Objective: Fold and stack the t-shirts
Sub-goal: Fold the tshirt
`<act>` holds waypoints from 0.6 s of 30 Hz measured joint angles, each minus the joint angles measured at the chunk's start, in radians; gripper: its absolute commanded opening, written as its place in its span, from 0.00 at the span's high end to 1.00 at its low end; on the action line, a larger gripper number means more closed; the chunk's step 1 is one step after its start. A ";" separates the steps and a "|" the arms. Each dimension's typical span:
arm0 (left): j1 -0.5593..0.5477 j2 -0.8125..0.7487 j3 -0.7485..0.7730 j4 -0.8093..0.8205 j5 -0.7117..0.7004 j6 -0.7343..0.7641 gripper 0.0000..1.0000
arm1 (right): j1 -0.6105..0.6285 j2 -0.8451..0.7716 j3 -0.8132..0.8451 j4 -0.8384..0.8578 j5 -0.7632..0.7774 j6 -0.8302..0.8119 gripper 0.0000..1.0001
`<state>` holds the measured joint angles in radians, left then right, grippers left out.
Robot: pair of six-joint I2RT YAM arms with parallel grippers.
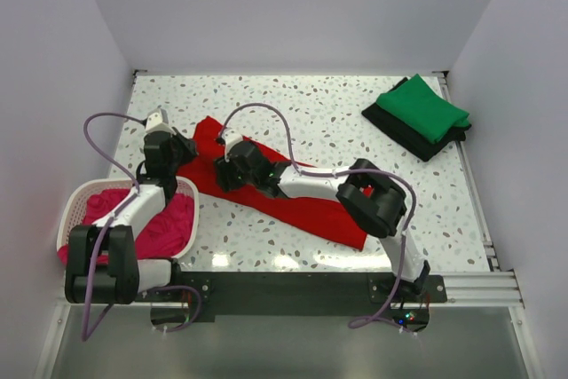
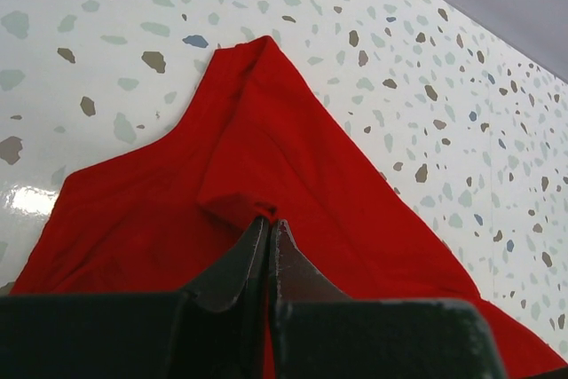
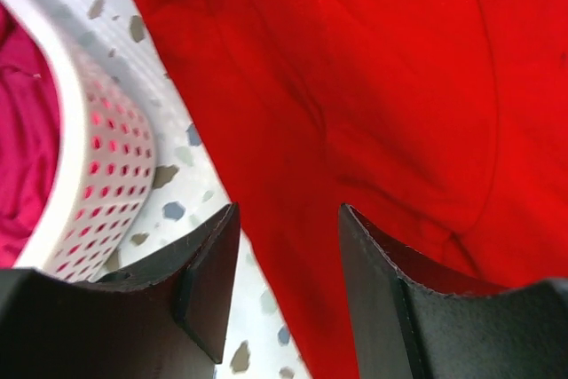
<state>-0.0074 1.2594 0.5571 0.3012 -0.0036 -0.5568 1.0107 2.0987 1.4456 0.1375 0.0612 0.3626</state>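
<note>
The red t-shirt (image 1: 302,201) lies spread in a long diagonal strip across the table's middle. My left gripper (image 1: 188,150) sits at the shirt's left end, shut on a small raised fold of red cloth (image 2: 232,204). Just right of it, my right gripper (image 1: 220,173) hovers low over the shirt's near edge (image 3: 293,157), jaws open with nothing clamped between them. A green t-shirt (image 1: 422,106) lies folded on a folded black t-shirt (image 1: 410,136) at the far right. The magenta-pink t-shirt (image 1: 170,225) is bunched in the basket.
The white lattice basket (image 1: 76,203) stands at the near left, close beside both grippers; its wall (image 3: 106,157) shows in the right wrist view. Speckled tabletop (image 1: 311,104) lies bare behind the red shirt. Walls close in the left, right and back.
</note>
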 measured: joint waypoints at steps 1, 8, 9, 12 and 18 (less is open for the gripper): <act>0.000 0.002 0.000 0.001 0.000 0.000 1.00 | 0.000 0.015 0.011 -0.001 0.002 -0.006 0.48; 0.000 0.010 -0.012 0.019 0.018 0.000 1.00 | 0.000 0.109 0.083 0.000 0.055 -0.046 0.47; 0.000 0.011 -0.015 0.019 0.020 0.000 1.00 | 0.000 0.119 0.089 -0.002 0.064 -0.052 0.47; 0.000 0.014 -0.016 0.020 0.026 -0.001 1.00 | 0.000 0.144 0.108 -0.002 0.094 -0.069 0.46; 0.000 0.014 -0.016 0.026 0.033 -0.001 1.00 | 0.000 0.190 0.158 -0.003 0.136 -0.092 0.51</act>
<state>-0.0074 1.2736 0.5407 0.3271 0.0296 -0.5575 1.0107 2.2887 1.6032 0.1341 0.1970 0.2707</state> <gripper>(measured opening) 0.051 0.513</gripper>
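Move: The fold edge of the t-shirt's raised layer lies about 4 cm ahead of the right hand, 1 cm to its left and 5 cm below. The left gripper, already pinching the shirt, is roughly 6 cm ahead and 7 cm left of the right hand; the basket is some 27 cm left and 13 cm back. From the left hand, that fold edge lies about 3 cm back, 6 cm to the right and 5 cm lower. Bring the half-open right gripper down about 4.5 cm and forward some 4 cm onto the t-shirt's fold edge beside the left gripper, swinging the fingers roughly 10 degrees more towards forward. Keep them open, so that one finger comes right up to the edge of the raised layer. Let the left gripper keep its pinch on the shirt, almost still. ##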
